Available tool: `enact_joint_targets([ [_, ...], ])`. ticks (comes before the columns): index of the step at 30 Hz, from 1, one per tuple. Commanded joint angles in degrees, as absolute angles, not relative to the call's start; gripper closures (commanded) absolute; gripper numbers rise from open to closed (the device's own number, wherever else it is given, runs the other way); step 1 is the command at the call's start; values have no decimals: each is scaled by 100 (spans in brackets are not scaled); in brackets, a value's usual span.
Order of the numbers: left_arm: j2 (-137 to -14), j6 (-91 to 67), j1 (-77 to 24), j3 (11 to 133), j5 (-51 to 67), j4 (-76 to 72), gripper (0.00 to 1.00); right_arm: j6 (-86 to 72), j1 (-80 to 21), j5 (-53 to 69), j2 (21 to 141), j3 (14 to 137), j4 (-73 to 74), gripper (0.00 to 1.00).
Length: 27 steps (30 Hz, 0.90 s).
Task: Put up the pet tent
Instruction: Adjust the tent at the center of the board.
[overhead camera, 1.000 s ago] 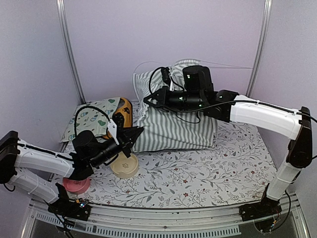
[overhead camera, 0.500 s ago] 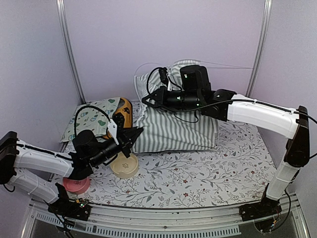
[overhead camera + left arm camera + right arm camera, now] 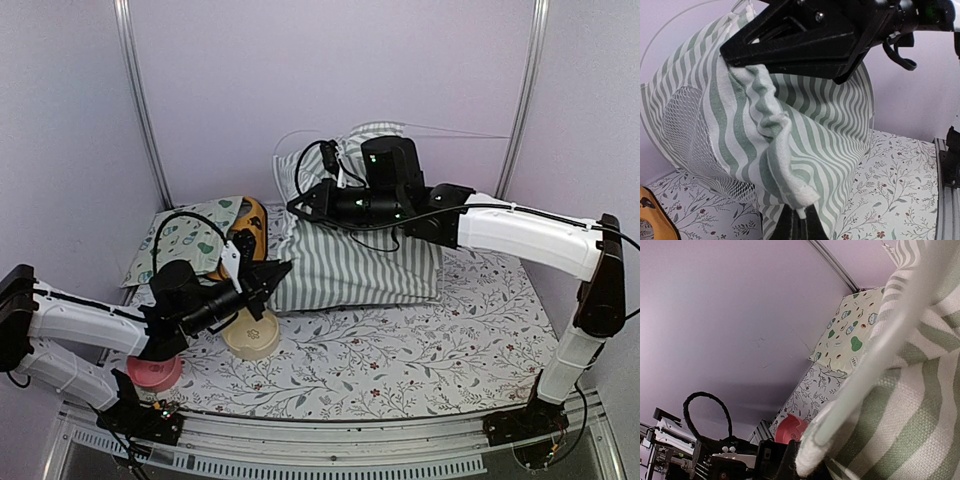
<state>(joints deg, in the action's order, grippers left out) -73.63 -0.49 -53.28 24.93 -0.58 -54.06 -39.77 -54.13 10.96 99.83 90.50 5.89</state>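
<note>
The pet tent (image 3: 350,262) is a slumped heap of grey-green and white striped fabric at the middle back of the table. My right gripper (image 3: 297,206) is shut on its upper left edge and holds that edge raised. My left gripper (image 3: 281,270) is shut on the tent's lower left corner. In the left wrist view the left gripper (image 3: 802,222) pinches a bunched hem of the pet tent (image 3: 825,135) with a small white tip poking out. The right gripper (image 3: 735,54) grips the fabric above. A mesh window (image 3: 682,125) shows at the left. In the right wrist view the pet tent (image 3: 920,400) fills the right side, and the right gripper (image 3: 807,467) is mostly hidden by its hem.
A cream bowl (image 3: 252,335) sits just under my left wrist. A pink bowl (image 3: 155,372) lies at the front left. A cream mat with green shapes (image 3: 185,238) and an orange item (image 3: 251,220) lie at the back left. A thin white pole (image 3: 450,129) arcs above the tent.
My right gripper has barely moved with the tent's edge in it. The left gripper has barely moved and keeps its hold on the corner.
</note>
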Motion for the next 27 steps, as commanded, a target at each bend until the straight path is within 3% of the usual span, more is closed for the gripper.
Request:
enact_joint_targets([
  [1,-7382,-327,-5229,2871,44,-5945,97,-3786,-5448,996,10172,8842,810,100],
  [7,-7462,-525,-5167,2829,259,-5894,74,-3769,-5419,935,10203,8742,853,100],
  [12,-7437,-543,-5160,2730,435,-5838,70,-3778,-5361,932,10210,8719,827,100],
  [17,-7368,-636,-5100,2834,249,-5459,77,-3762,-5354,951,10238,8719,818,100],
  [21,-7036,-953,-4957,2761,102,-4665,69,-3762,-5349,978,10268,8719,811,100],
  [27,-6871,-1326,-4941,2560,670,-3937,70,-3760,-5346,1003,10328,8745,766,100],
])
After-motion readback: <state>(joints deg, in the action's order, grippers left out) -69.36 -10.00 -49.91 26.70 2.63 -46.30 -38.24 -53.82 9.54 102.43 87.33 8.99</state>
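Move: Both my hands already pinch the tent's left edge seam. From my left hand the tent's middle lies about 15 cm right, some 14 cm ahead and 4 cm lower. The cream bowl is about 9 cm left, 2 cm back and 20 cm below; the yellow ring is 14 cm left, 24 cm ahead, equally low. From my right hand the tent's middle is about 15 cm right, 8 cm ahead and 12 cm below. I open my left fingers part-way to let go of the tent's edge seam, dip slightly, then lift about 2 cm and tip them down a little, staying beside the seam. Just after the opening starts, my right hand, still shut on the seam higher up, lowers about 6 cm towards the table, its fingertips tilting down some 8 degrees, then holds there. ##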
